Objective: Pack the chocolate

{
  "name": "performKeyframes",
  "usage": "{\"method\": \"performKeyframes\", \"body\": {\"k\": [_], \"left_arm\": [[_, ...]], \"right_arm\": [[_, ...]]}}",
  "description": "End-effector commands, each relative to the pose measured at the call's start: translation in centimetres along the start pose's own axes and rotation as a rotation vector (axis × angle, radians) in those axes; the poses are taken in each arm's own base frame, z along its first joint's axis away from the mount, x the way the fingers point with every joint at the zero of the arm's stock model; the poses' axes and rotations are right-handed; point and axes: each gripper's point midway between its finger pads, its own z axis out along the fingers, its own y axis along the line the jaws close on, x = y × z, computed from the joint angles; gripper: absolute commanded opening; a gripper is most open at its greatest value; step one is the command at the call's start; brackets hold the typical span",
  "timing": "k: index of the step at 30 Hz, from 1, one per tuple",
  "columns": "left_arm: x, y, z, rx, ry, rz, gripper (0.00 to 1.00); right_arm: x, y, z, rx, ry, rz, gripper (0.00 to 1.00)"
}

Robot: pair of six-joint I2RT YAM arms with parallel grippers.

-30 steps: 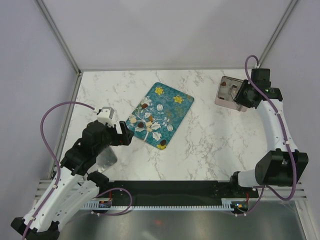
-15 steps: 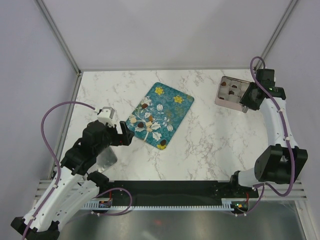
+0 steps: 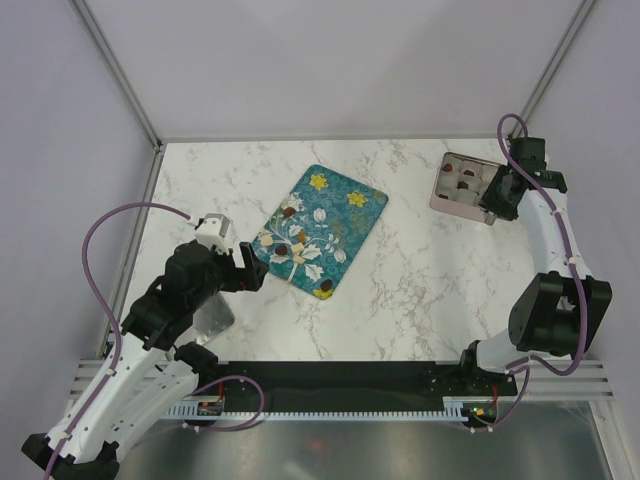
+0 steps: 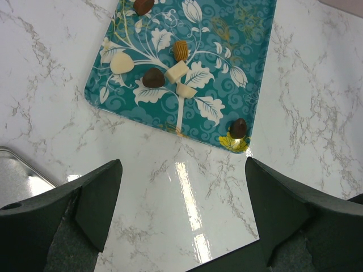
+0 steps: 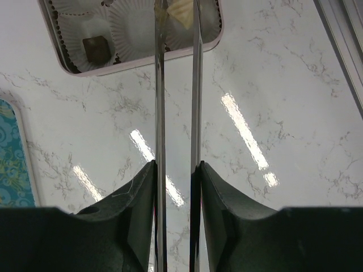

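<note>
Several chocolates lie on the teal flowered tray [image 3: 340,215], among them a dark one [image 4: 153,77], a ridged tan one [image 4: 180,49] and a dark one [image 4: 238,128] at the near corner. My left gripper [image 4: 181,164] hangs open over bare marble just short of the tray, seen from the top as the left gripper [image 3: 245,268]. My right gripper [image 3: 497,195] is at the right edge of the pink box [image 3: 462,185]. Its thin blades [image 5: 178,4] stand narrowly apart with a tan chocolate [image 5: 180,12] between them over a paper cup. Another cup holds a dark chocolate [image 5: 96,49].
The pink box's rim [image 5: 142,56] encloses white paper cups. A shiny metal lid [image 3: 213,312] lies by the left arm, and its corner [image 4: 17,167] shows in the left wrist view. The enclosure walls stand close on the right.
The right gripper has drawn back from over the box to its right edge, and its blades have eased apart a little. The left arm has not moved.
</note>
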Motion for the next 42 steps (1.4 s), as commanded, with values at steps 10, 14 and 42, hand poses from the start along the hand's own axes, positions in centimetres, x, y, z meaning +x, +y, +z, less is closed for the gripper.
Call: {"method": "performKeyframes", "body": {"k": [10,14,42], "left_arm": [[-1.5,-0.3,0.0,0.014,-0.053,0.035,0.97],[-1.5,-0.3,-0.1,0.014,-0.054,0.035,0.97],[-2.1,-0.2,-0.7,0.011,-0.093,0.027,0.97]], "right_arm": [[-1.8,-0.6,0.1,0.039,-0.067,-0.003,0.44],[-1.9,-0.9,0.0,0.049,-0.072,-0.011,0.47],[12.7,17.3,-10.0,-0.629,0.002,-0.453,0.46]]}}
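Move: About 42 cm to the right hand's left and some 4 cm nearer the base lies the middle of the teal tray, 15 cm below; the brown chocolate at its near end is about 41 cm left and 17 cm back. The pink box lies some 8 cm ahead, 5 cm left and 13 cm down, under the tongs' tips. From the left hand, the tray's middle is about 11 cm ahead, 17 cm right and 18 cm below. Staying over the pink box at first, the right hand eases its hold so the tongs spread a little around a pale piece. Then it lifts them some 4 to 5 cm out of the box and sweeps quickly left, about 20 cm, towards the tray, turning counter-clockwise by roughly 35 degrees, sinking slightly and drawing a little back late on, the tongs still gripped. ##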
